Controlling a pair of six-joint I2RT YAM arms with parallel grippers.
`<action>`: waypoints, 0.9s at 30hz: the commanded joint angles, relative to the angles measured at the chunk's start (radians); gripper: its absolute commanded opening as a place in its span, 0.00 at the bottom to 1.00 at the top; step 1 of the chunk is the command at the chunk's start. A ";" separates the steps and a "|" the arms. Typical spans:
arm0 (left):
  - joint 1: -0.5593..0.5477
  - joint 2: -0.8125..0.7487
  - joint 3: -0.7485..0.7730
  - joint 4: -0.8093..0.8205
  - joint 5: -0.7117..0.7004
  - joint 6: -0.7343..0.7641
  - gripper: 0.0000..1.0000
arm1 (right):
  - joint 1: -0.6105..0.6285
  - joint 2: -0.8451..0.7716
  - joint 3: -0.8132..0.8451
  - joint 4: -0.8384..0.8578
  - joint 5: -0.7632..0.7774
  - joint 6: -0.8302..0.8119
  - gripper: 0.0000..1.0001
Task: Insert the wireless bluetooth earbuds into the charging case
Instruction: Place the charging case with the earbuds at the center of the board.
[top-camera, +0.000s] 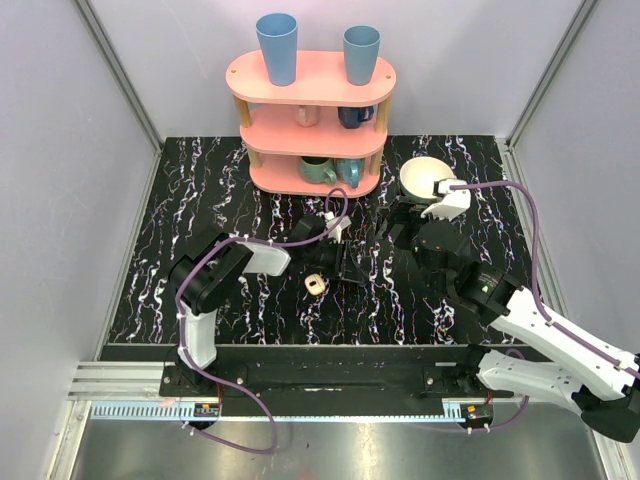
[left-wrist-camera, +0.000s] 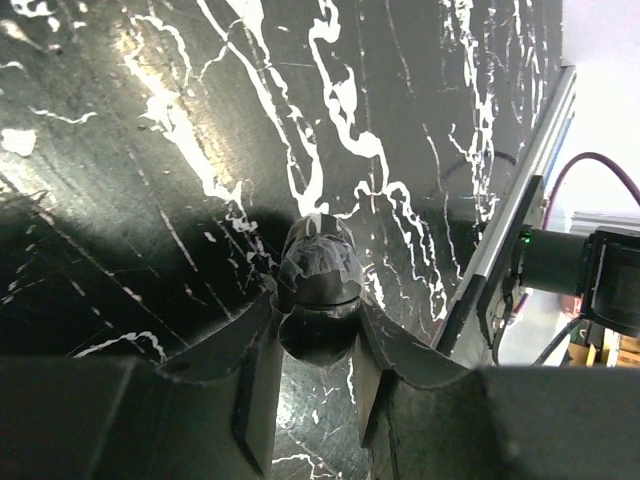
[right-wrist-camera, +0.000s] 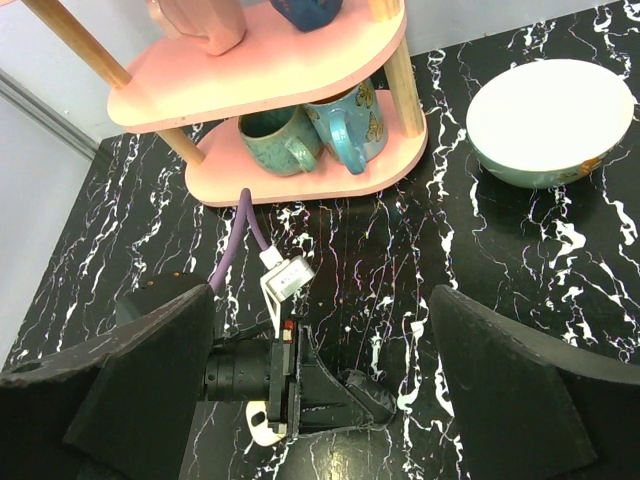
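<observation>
The charging case (top-camera: 315, 284) is cream-white with tan hollows and lies open on the black marbled table, just left of my left gripper (top-camera: 347, 262). In the right wrist view a part of the case (right-wrist-camera: 251, 433) shows behind that gripper (right-wrist-camera: 375, 400). In the left wrist view the left gripper (left-wrist-camera: 318, 312) is low over the table and shut, its dark rounded fingertips pressed together. No earbud shows. My right gripper (top-camera: 405, 228) is open and empty above the table, to the right of the left one; its wide-apart fingers (right-wrist-camera: 110, 385) frame the wrist view.
A pink three-tier shelf (top-camera: 310, 120) with blue cups and mugs stands at the back. A cream bowl (top-camera: 425, 178) sits right of it, also in the right wrist view (right-wrist-camera: 550, 115). Grey walls close in the table.
</observation>
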 joint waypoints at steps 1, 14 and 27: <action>0.000 -0.027 0.033 -0.055 -0.055 0.059 0.20 | -0.007 -0.006 0.028 0.007 0.048 -0.022 0.96; 0.020 -0.096 0.027 -0.159 -0.138 0.129 0.59 | -0.007 -0.003 0.037 0.021 0.041 -0.048 0.96; 0.037 -0.226 0.017 -0.296 -0.259 0.213 0.73 | -0.007 0.004 0.031 0.030 0.056 -0.064 0.96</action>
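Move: The charging case is still pinched between the left fingers, its middle about level with the hand point, and its spot at the board's centre is directly underneath. The small white case lies some 8 cm to the left and 3 cm back, about 2 cm lower; the blue mug in the shelf's bottom tier stands about 24 cm straight ahead. From the right hand the charging case lies about 5 cm left, 2 cm back and 29 cm below. Leftward, after barely settling lower, the left hand eases about 4 cm off the charging case, also drifting 2 cm forward and ending about 1 cm higher. Its fingers open from a third to roughly seven tenths, letting go of the case, while the wrist tips them some 10 degrees more steeply down. ##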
